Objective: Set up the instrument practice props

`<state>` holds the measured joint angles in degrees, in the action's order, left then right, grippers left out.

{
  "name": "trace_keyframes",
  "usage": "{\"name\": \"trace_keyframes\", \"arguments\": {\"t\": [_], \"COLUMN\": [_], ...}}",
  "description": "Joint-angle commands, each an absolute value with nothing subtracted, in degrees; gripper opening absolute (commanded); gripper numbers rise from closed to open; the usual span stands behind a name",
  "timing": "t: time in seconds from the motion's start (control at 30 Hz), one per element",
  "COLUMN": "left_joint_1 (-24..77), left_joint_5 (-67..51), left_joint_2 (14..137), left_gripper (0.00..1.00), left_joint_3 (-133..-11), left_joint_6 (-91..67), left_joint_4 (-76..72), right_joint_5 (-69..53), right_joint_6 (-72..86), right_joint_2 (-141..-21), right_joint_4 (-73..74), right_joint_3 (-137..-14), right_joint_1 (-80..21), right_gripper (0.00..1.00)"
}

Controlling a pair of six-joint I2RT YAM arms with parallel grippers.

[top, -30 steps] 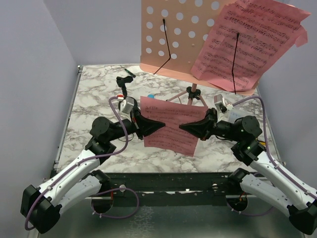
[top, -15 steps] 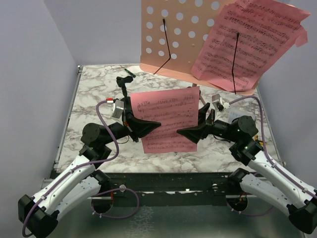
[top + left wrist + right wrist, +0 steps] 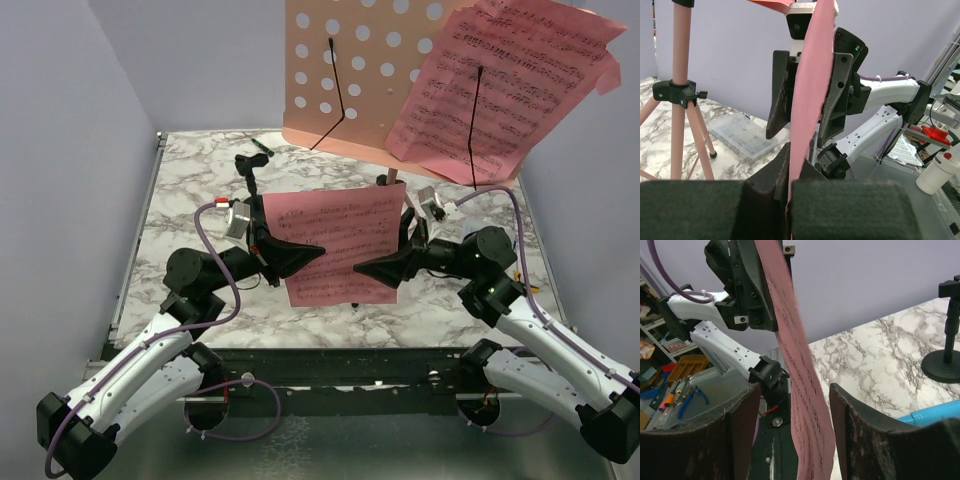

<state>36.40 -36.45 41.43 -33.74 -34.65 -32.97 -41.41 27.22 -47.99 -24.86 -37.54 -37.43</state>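
Note:
The salmon-pink music stand rises at the back, and one pink sheet-music page leans on its desk at the right. My left gripper is shut on the left edge of the second page, holding it upright above the table. In the left wrist view this page runs edge-on up from the shut gripper. My right gripper is open, its fingers standing either side of the page without touching it. The light-blue stick lies on the table.
The stand's pole and tripod legs stand behind the page. A small black stand and a dark pen-like thing sit at the back left. A clear plastic box lies on the marble. Grey walls close in left and right.
The page went from being held up between both grippers to standing upright in the left one. The right gripper opened and let go of it, staying round its edge.

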Motion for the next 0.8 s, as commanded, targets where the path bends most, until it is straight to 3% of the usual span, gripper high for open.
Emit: {"name": "trace_keyframes", "arguments": {"t": [0.0, 0.3, 0.53, 0.6, 0.67, 0.77], "left_joint_1": [36.55, 36.56, 36.56, 36.56, 36.56, 36.56], "left_joint_5": [-38.14, -38.75, -37.99, -37.44, -37.00, -36.18], "left_joint_2": [41.62, 41.76, 41.41, 41.40, 41.40, 41.47], "left_gripper": [0.00, 0.00, 0.00, 0.07, 0.19, 0.52], "left_joint_3": [-33.40, -33.21, -32.79, -32.68, -32.48, -31.95], "left_joint_6": [-34.45, -34.76, -34.69, -34.36, -33.91, -33.30], "left_joint_4": [-34.10, -34.10, -34.10, -34.10, -34.10, -34.11], "right_joint_5": [-43.85, -43.07, -42.68, -42.47, -42.36, -42.09], "right_joint_6": [28.19, 26.90, 26.41, 26.18, 25.90, 25.54], "right_joint_2": [-48.50, -48.90, -49.04, -49.02, -48.96, -48.58], "right_joint_4": [-26.35, -23.99, -23.10, -22.71, -22.24, -21.66], "right_joint_3": [-40.18, -42.28, -42.32, -42.48, -42.52, -42.42], "right_joint_1": [-37.62, -37.68, -37.62, -37.62, -37.64, -37.63], "right_gripper": [0.61, 0.48, 0.11, 0.02, 0.01, 0.01]}}
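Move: The sheet music hangs between the hands: its middle is about 6 cm left of the right hand, whose open fingers straddle its right part, and level with it in reach and height. From the left hand, which still grips the sheet, that middle is about 3 cm to the right. The music stand's post rises some 20 cm ahead and 2 cm right of the right hand; the blue tube lies about 24 cm ahead, 16 cm left and 30 cm below it. The right hand rises about 2 cm and pinches the sheet's right part; the left fingers then start opening. ##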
